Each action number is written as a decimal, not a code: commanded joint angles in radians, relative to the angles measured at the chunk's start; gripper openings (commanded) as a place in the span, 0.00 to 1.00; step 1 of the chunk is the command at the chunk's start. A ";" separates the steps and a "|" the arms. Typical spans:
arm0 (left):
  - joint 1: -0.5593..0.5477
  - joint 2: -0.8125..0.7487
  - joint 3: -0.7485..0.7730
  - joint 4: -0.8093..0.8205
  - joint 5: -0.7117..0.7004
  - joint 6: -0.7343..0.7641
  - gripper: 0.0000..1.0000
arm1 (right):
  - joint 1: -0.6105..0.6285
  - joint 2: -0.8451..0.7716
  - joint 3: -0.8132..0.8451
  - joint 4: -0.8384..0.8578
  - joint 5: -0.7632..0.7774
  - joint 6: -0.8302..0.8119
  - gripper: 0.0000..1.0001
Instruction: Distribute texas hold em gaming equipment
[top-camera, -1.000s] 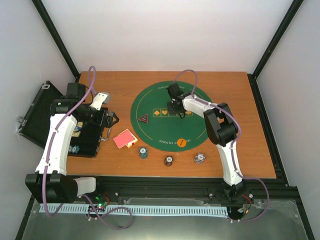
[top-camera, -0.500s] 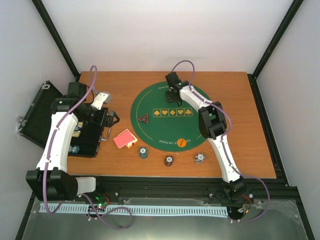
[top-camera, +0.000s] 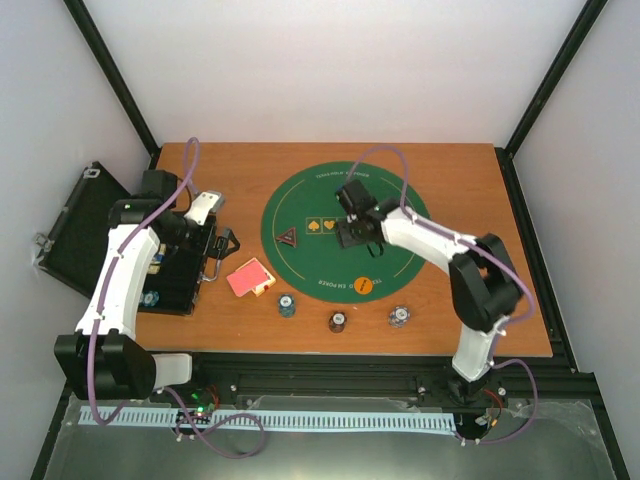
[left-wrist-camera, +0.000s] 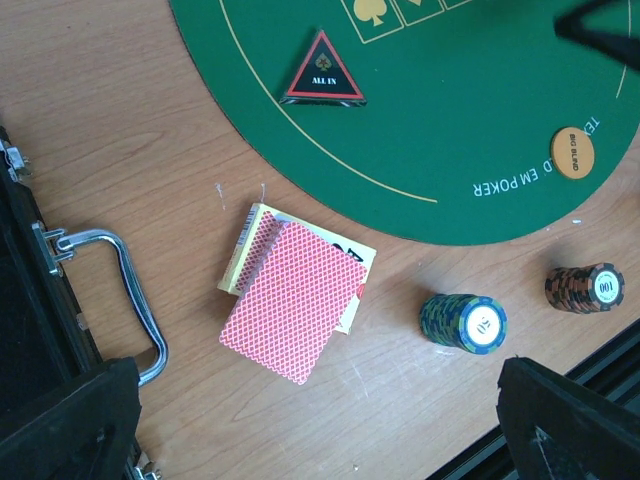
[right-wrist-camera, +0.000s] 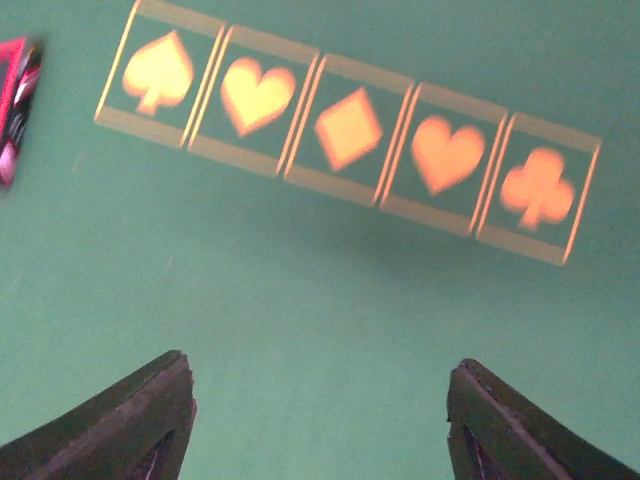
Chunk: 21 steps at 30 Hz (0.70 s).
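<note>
A red-backed deck of playing cards (left-wrist-camera: 295, 312) lies on the wood, partly over its yellow-edged box, left of the green mat (top-camera: 310, 260). On the mat are the black red-edged triangle marker (left-wrist-camera: 322, 75) and an orange button disc (left-wrist-camera: 573, 153). Three poker chip stacks (top-camera: 288, 304) (top-camera: 338, 322) (top-camera: 399, 317) stand along the near edge. My left gripper (top-camera: 222, 243) hangs open above the case's edge, with the cards below and ahead of it (left-wrist-camera: 320, 440). My right gripper (top-camera: 355, 232) is open over the mat's suit row (right-wrist-camera: 345, 130), with only green felt between its fingers (right-wrist-camera: 110, 430).
A black hinged case (top-camera: 170, 275) lies open at the table's left, its metal handle (left-wrist-camera: 110, 290) pointing at the cards. Its lid (top-camera: 75, 225) hangs past the table edge. A black rail (top-camera: 350, 375) runs along the near edge.
My right arm reached to the mat's far side, then came back over the suit row with its elbow swung right. Its jaws have widened. The left arm has barely moved.
</note>
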 joint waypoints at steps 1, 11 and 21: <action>0.004 -0.007 0.007 -0.002 0.028 0.024 1.00 | 0.094 -0.153 -0.238 0.059 0.030 0.097 0.69; 0.004 -0.048 -0.012 -0.012 0.050 0.030 1.00 | 0.204 -0.279 -0.461 0.073 0.050 0.200 0.68; 0.004 -0.063 -0.011 -0.009 0.060 0.009 1.00 | 0.215 -0.244 -0.509 0.115 0.028 0.201 0.65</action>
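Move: The orange BIG BLIND chip is about 14 cm back of my right hand, some 3 cm to its right and roughly 7 cm below. All on about that level, the ALL IN triangle sits about 18 cm left of this hand and 2 cm ahead; the brown chip stack is 25 cm back and 4 cm left, the pale stack 23 cm back and 12 cm right. From my left hand the orange chip is roughly 33 cm right, 2 cm back, 19 cm below. I sweep my empty right hand back about 14 cm across the felt, away from the blue chip I have already set down, towards the orange BIG BLIND chip. The first stretch is level and fast; then I sink some 6 cm and slow, tipping the fingers a little nearer to vertical. They stay part open, ending just over the chip, one on either side, not yet closing. ##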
